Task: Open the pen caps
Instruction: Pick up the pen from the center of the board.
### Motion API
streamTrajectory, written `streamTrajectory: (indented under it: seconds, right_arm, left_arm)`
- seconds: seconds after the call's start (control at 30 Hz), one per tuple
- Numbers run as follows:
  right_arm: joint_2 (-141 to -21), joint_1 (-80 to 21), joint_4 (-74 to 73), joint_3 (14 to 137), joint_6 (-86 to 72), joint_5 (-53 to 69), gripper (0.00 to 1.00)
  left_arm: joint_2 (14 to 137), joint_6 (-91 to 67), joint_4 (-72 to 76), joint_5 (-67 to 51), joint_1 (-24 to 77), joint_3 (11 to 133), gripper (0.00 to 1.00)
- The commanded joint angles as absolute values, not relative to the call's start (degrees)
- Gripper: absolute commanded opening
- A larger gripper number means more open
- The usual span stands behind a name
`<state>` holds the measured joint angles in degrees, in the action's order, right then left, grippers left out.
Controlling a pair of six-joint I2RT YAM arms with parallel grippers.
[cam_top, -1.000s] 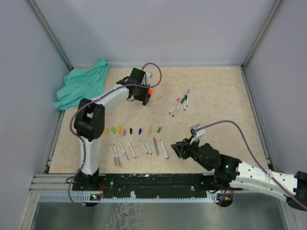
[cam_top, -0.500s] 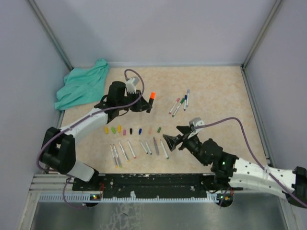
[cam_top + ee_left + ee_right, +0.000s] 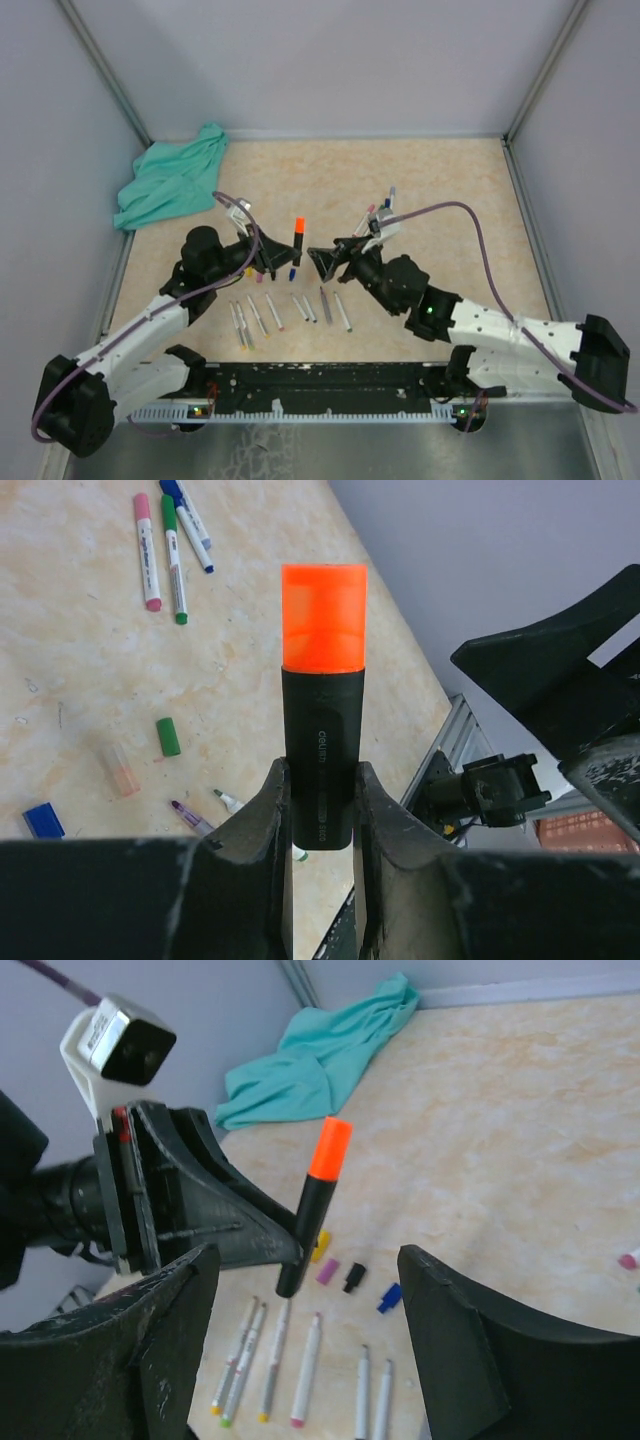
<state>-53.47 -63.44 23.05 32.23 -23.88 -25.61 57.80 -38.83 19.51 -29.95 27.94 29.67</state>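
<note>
My left gripper (image 3: 320, 810) is shut on the black barrel (image 3: 320, 770) of a highlighter, whose bright orange cap (image 3: 323, 617) points up and away from the fingers. From above, the highlighter (image 3: 298, 240) stands over the row of loose pen caps. My right gripper (image 3: 313, 262) is open just right of it, jaws facing it and not touching. In the right wrist view the orange cap (image 3: 329, 1148) rises between my wide fingers (image 3: 180, 1300). Loose caps lie below: yellow (image 3: 320, 1247), pink (image 3: 327, 1272), black (image 3: 354, 1277), blue (image 3: 389, 1298).
Several uncapped pen barrels (image 3: 300, 308) lie in a row near the front edge. A few capped pens (image 3: 378, 210) lie at the right rear, partly behind the right arm. A teal cloth (image 3: 170, 180) is bunched in the far left corner. Grey walls enclose the table.
My left arm has brought the highlighter from the far middle down over the cap row. My right gripper has opened and advanced left until it faces the highlighter.
</note>
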Motion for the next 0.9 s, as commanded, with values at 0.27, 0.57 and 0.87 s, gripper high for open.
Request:
streamTrajectory:
  seconds: [0.27,0.57,0.87]
  right_arm:
    - [-67.27,-63.17,17.51,47.82,-37.95,-22.95,0.61]
    - [-71.1,-63.23,15.21,50.47,-37.71,-23.71,0.51]
    - [-74.33,-63.19,15.19,52.24,-37.53,-23.39,0.45]
  left_arm:
    - [48.13,-35.4,15.49,-21.1,30.71,27.79,0.0]
    - [46.53,-34.51,13.83,-20.76,31.27,27.61,0.0]
    - [45.71,-34.18,13.29,-21.19,31.91,27.42,0.0]
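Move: The black, orange-ended pen is already pinched low in the left gripper, its middle about 2 cm ahead of and 2 cm above that hand. From the open right gripper, it lies some 5 cm ahead, 5 cm left and about 1 cm higher. On the board about 18 cm below the left hand, the blue cap is 3 cm ahead and 2 cm left, the black cap 3 cm ahead and 6 cm left. The purple pen lies 2 cm back, 1 cm right and 19 cm below the right hand. Swing the right gripper about 7 cm left and slightly forward to the pen's black body, arching up a little and then sinking, while tipping the fingers down some 15 degrees and closing them partway around it. Keep the left pinch on the pen's lower part and ease that hand back, left and up by a centimetre or two. ##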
